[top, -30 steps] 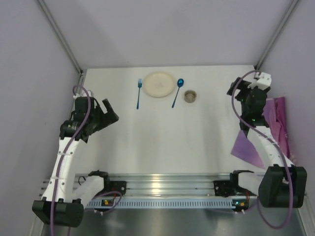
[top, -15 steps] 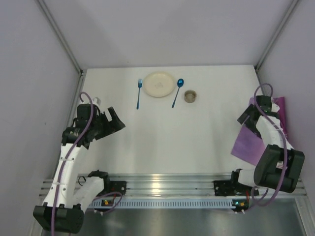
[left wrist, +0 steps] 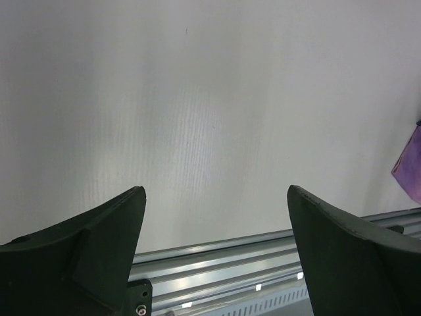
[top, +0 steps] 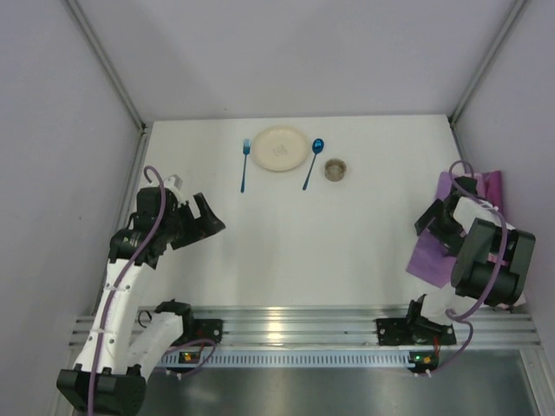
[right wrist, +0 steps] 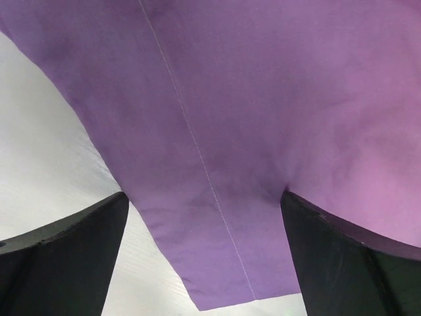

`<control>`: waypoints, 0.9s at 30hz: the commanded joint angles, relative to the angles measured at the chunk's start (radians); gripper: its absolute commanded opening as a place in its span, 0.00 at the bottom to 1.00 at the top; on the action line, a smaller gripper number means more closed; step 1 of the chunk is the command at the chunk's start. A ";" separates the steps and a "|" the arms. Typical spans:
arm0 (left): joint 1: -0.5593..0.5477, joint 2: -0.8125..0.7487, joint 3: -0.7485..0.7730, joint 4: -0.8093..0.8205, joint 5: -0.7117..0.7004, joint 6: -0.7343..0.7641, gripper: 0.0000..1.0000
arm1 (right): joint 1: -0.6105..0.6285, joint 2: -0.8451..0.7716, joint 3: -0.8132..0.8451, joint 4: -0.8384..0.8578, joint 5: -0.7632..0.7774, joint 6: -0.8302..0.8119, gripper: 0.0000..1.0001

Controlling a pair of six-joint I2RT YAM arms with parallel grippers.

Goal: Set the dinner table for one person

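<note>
The dinner table (top: 329,243) is a wide white top. At its far side lie a cream plate (top: 281,148), a blue fork (top: 244,165) to its left, a blue spoon (top: 312,163) to its right and a small tan cup (top: 336,169). A purple mat (top: 431,260) lies crumpled at the right edge. My right gripper (top: 436,227) hangs open just above it; in the right wrist view the mat (right wrist: 263,131) fills the space between the spread fingers of that gripper (right wrist: 204,243). My left gripper (top: 208,217) is open over bare table (left wrist: 210,99), with nothing inside it (left wrist: 216,217).
The ribbed aluminium rail (left wrist: 217,263) runs along the near edge, below the left fingers. Grey walls close in the left, right and back. A corner of the purple mat (left wrist: 411,164) shows at the right edge of the left wrist view.
My right arm has swung back from the far right side and dropped low over the purple mat. The left arm has shifted a little nearer and to the right. Both grippers stay open.
</note>
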 commanded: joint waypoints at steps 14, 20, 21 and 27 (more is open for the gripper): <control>-0.005 -0.030 -0.007 -0.010 -0.022 0.015 0.93 | 0.248 0.035 -0.042 0.070 -0.108 0.069 0.00; -0.005 -0.024 0.042 -0.039 -0.083 0.026 0.93 | 0.760 -0.115 0.040 -0.088 -0.073 0.348 0.00; -0.005 -0.022 0.053 -0.048 -0.089 0.029 0.93 | 0.821 -0.131 0.053 -0.102 -0.073 0.388 0.00; -0.005 -0.019 0.089 -0.057 -0.106 0.032 0.93 | 1.199 -0.102 0.210 -0.140 -0.051 0.641 0.00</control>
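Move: The folded purple cloth lies right under the right hand's open fingers, its middle roughly 6 cm to the right, 3 cm farther out and about 1 cm below; its left edge runs beneath the fingers. The cup stands about 28 cm left and 23 cm farther out, with the spoon some 7 cm to the left of the cup. From the left hand, the cloth is about 68 cm right, 6 cm ahead and 18 cm down. The purple cloth, near its left edge, is pinched as the right fingers close fully low over the table, the hand creeping a few centimetres forward. Keeping hold, the right hand then sweeps the cloth fast to the left, over 30 cm, towards the middle of the table, curving back and rising some 6 cm late on while the wrist turns about 40 degrees counter-clockwise. ##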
